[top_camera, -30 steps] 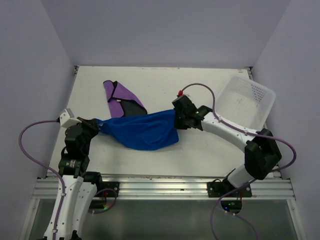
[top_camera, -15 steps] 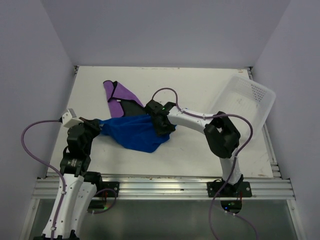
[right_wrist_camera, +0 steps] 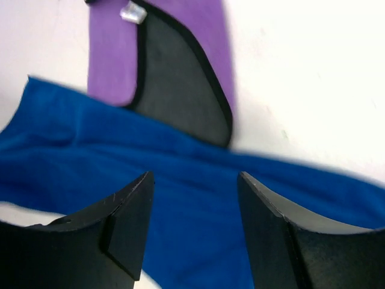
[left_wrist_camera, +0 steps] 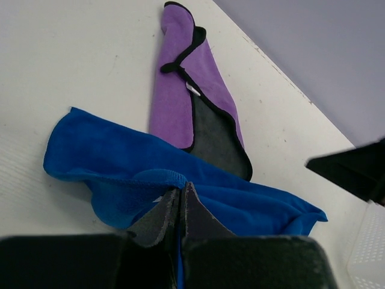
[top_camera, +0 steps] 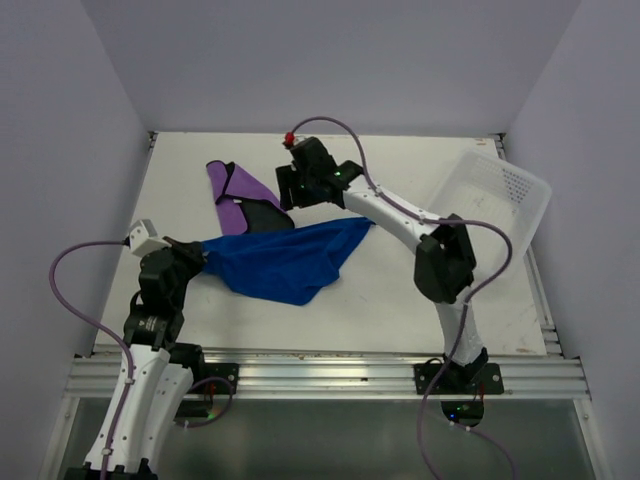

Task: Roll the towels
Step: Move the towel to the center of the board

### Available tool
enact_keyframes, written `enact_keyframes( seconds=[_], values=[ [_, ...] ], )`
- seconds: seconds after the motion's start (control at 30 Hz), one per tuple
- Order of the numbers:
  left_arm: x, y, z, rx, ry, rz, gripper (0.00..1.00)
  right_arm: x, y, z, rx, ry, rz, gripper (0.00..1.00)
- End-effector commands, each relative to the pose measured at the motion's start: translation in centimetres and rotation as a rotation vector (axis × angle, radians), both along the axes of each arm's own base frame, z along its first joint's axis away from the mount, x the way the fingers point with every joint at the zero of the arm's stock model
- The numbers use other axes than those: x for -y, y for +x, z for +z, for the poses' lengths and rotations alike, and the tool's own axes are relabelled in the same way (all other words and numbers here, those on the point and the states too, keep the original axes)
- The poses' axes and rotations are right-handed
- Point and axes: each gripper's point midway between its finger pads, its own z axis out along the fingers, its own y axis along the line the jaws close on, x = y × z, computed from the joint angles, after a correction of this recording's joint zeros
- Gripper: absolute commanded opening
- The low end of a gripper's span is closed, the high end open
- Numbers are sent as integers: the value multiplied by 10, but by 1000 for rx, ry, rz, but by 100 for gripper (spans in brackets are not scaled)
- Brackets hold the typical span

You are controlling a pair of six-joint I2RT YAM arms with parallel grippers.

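Note:
The blue towel (top_camera: pixel 285 262) lies crumpled across the middle of the table. My left gripper (top_camera: pixel 197 254) is shut on its left corner; in the left wrist view the closed fingertips (left_wrist_camera: pixel 180 191) pinch a blue fold (left_wrist_camera: pixel 252 205). The purple towel (top_camera: pixel 238 192), with a black section and dark trim, lies folded just beyond it and also shows in the left wrist view (left_wrist_camera: pixel 180 90). My right gripper (top_camera: pixel 288 193) is open and empty, raised over the near end of the purple towel. In the right wrist view the gripper (right_wrist_camera: pixel 195 180) hangs above the blue towel (right_wrist_camera: pixel 66 138) and the purple towel (right_wrist_camera: pixel 111 66).
The white perforated basket (top_camera: pixel 490 205) stands tilted at the right back of the table, against the right wall. Walls close in the table on the left, back and right. The right arm's links (top_camera: pixel 400 215) reach over the table's middle right.
My right gripper pushed the blue towel's right end leftward, let it go, then rose and moved back over the purple towel. The blue towel now lies loose, a tip pointing right. The left gripper barely moved.

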Motion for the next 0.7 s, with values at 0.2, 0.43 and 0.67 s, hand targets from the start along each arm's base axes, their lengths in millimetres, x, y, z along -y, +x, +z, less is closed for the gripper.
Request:
enact_keyframes(
  seconds=[0.2, 0.43, 0.67],
  values=[
    [13, 8, 5, 38, -33, -50, 0, -60, 50, -90, -31, -156, 194, 64],
    [18, 10, 1, 32, -35, -69, 0, -39, 52, -130, -16, -273, 160, 60],
    [19, 11, 2, 33, -37, -75, 0, -25, 69, -143, 45, -376, 126, 0]
  ],
)
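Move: The purple towel's near right corner, black-trimmed and bordering the blue towel, lies about 6 cm ahead of the open right gripper, 4 cm to its left and 14 cm below. That towel's middle is some 11 cm ahead and 15 cm left. The blue towel's middle is about 6 cm back and 4 cm left, also well below. From the left gripper, which holds the blue towel's end, that corner is roughly 19 cm ahead, 16 cm right and 15 cm below. The purple towel's near right corner is what the right hand comes down on: it drops about 14 cm while sweeping some 5 cm forward and 7 cm left, then eases a little back to the right. Its left side dips some 15 degrees as the open fingers shut, pinching the black trim. The left hand keeps hold of the blue towel's end and drifts slightly right and down. ##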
